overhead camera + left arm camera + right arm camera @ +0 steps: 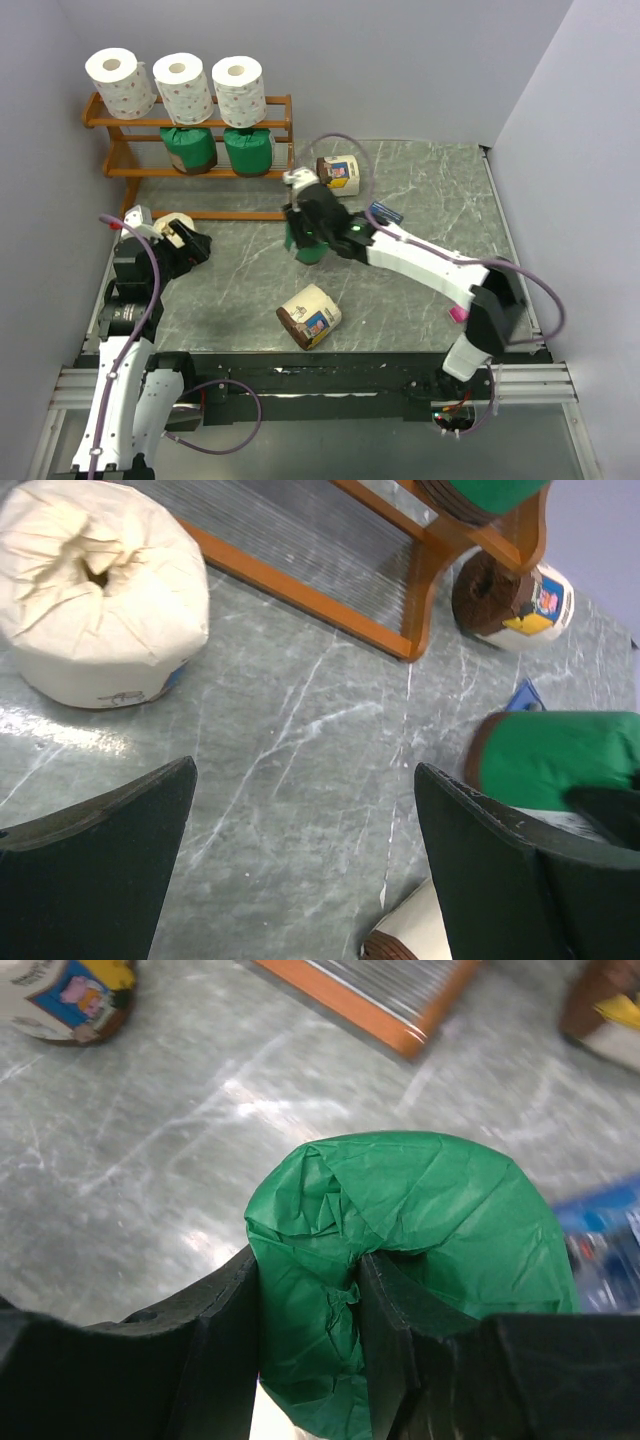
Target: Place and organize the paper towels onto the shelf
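Note:
The shelf stands at the back left, with three white paper towels on its top tier and two green ones on the middle tier. My right gripper is shut on a third green roll, one finger in its crumpled end and one outside, near the table's middle. My left gripper hovers open over bare table. Beside it stands a cream-wrapped roll, also seen from above. Two more cream-and-brown rolls lie on the table, one near the shelf's right end and one at the front.
A flat dark-blue packet lies right of the held roll. A small pink item shows beside the right arm. The shelf's bottom rail runs just beyond the left gripper. Grey walls close in the table on the left, back and right.

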Available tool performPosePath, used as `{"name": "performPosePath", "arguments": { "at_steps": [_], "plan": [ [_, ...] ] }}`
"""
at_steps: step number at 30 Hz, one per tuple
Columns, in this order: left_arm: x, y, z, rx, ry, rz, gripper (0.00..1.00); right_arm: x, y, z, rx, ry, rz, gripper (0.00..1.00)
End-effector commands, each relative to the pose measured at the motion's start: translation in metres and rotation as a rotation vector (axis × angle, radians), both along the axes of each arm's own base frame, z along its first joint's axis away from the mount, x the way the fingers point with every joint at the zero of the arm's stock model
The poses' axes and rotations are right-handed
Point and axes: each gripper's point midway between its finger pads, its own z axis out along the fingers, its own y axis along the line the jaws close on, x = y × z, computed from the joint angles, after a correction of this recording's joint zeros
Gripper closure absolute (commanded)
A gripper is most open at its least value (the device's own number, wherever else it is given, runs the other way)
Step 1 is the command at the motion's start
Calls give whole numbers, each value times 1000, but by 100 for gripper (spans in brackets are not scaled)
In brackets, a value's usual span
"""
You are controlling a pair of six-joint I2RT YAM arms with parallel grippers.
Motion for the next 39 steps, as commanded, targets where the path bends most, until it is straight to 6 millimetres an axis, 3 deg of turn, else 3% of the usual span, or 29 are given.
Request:
{"name": "performPosePath", "arguments": {
  "at_steps": [1,2,3,5,6,9,15,19,23,28,29,31,32,33,34,35,36,37,38,39],
  "plan": [
    [-3,14,27,-2,-66,92,4,23,60,29,-9,-142,54,63],
    [-5,19,29,3,-72,121,4,25,76,45,11,-170,69,63],
    [-7,21,32,4,-86,135,4,28,87,22,-31,-146,76,63],
    [-9,28,34,4,-96,180,4,27,101,20,-35,-143,95,63],
    [-11,31,36,5,-101,194,3,22,111,5,-53,-125,113,63],
    [-15,35,40,-1,-118,229,4,8,128,-12,-40,-105,141,61],
    [-16,39,40,-4,-119,252,4,-4,142,-47,-83,-75,168,59],
    [-14,38,38,-3,-106,246,4,-6,144,-51,-97,-60,181,49],
    [-11,36,36,-2,-94,234,4,-9,144,-33,-80,-76,204,40],
    [-8,32,32,-2,-83,207,4,-16,133,10,-30,-125,212,32],
    [-8,28,32,-8,-83,185,3,-17,128,9,-34,-121,212,32],
    [-6,23,30,-12,-73,157,3,-22,119,29,-5,-140,210,31],
    [-5,19,29,-18,-69,131,3,-25,113,26,-12,-137,209,31],
    [-2,16,28,-18,-61,113,2,-28,106,43,14,-155,206,31],
    [0,12,29,-17,-67,86,2,-30,102,47,19,-161,205,31],
    [1,6,27,-27,-56,54,1,-34,94,41,7,-155,203,31],
    [2,-7,26,-54,-39,-17,1,-37,86,57,36,-176,198,31],
    [4,-13,25,-71,-31,-45,2,-39,81,59,43,-179,194,31],
    [5,-19,22,-93,-22,-75,3,-44,72,49,26,-164,192,31],
    [8,-27,15,-119,9,-115,3,-47,63,64,58,-185,184,31]
  ]
}}
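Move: Out to the left of the right hand, about 13 cm away, 2 cm nearer the base and 17 cm below, is the bare table spot for the green roll it already holds. The brown-and-cream roll lies straight left-right in line with that hand, some 18 cm back; the shelf's near right foot is 16 cm ahead and 4 cm left. From the left hand the spot is roughly 11 cm right, 5 cm ahead and 18 cm below. Carrying the green roll left across the open table, the right hand goes about 13 cm, sinks some 8 cm to set it down between shelf and brown-and-cream roll, and spreads its fingers to let go. It then rises about 10 cm, drawing off to the right and slightly back. Meanwhile the open left hand shifts about 3 cm left and returns, touching nothing. ##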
